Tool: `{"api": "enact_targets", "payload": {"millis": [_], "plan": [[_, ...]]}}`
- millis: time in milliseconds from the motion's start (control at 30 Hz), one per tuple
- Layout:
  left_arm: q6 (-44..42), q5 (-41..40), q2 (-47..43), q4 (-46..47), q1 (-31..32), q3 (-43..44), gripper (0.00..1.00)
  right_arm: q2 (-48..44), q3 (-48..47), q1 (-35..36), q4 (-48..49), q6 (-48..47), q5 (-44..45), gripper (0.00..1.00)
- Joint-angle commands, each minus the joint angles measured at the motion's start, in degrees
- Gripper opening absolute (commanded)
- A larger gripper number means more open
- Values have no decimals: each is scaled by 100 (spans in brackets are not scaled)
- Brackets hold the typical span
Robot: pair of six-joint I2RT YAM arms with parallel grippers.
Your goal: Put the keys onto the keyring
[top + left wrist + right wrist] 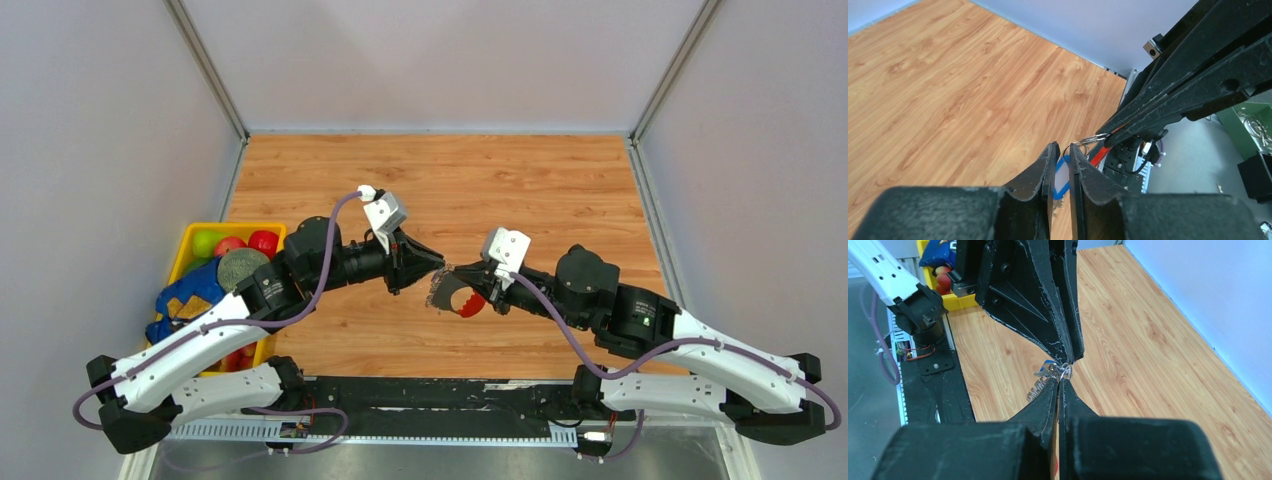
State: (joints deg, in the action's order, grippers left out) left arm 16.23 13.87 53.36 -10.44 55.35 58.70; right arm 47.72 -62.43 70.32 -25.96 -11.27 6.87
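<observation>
My right gripper [452,270] [1060,380] is shut on the keyring, whose red loop [473,305] [1100,152] and grey jagged piece [440,293] [1037,389] hang under its fingers above the wooden table. A silvery split ring [1095,137] sits at its tips. My left gripper [438,266] [1063,146] meets it tip to tip, jaws a narrow gap apart. The keys with their blue tag [1062,177] [1049,367] hang by the ring; the tag shows through that gap, below the left fingers. I cannot tell whether the tag touches them.
A yellow bin [190,240] at the left holds toy fruit, a round grey thing and a blue cloth. A black base strip [430,395] runs along the near edge. Pale walls close in the wooden table [450,180] on three sides.
</observation>
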Motion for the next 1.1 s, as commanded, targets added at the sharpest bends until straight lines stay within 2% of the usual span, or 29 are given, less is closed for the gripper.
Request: {"api": "enact_targets", "payload": {"millis": [0,133,333,633,833,1067], "plan": [[-79,322,-255,236,-24,72,29,-193,-156,63,362,-20,-197,0],[-185,532,-550,303,-25,-45,46,-199,-276,65,319,82,-324,0],[-260,917,-1048,576,-18,-263,59,-202,-460,67,247,179,-587,0],[-284,1324,-1379,1139,-24,-472,64,-29,-893,62,95,389,-1650,0],[-33,1746,-1410,1641,-22,-535,65,91,-974,60,33,495,-1822,0],[225,2032,-1408,1766,-21,-496,64,69,-937,62,36,561,-1702,0]]}}
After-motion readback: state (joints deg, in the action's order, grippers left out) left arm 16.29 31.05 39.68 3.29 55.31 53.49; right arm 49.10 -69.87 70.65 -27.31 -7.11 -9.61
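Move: The left fingers are already slightly parted at the ring joint, with the keys on their blue tag about 3 cm below the left hand, 2 cm to its right and 1 cm back; the keyring is 2 cm to its right, level in height and depth. The red-handled plate hangs some 6 cm below, 3 cm back and 3 cm right. From the right hand, the keys are about 2 cm left and 3 cm below, level in depth. The left fingers open wide and come free of the keys and ring, and that hand draws back and up about 8 cm each, plus some 4 cm left, its fingertips tipping up and swinging clockwise. The right fingers keep pinching the keyring, carrying it back and up about 5 cm each while turning roughly 15 degrees counter-clockwise. ##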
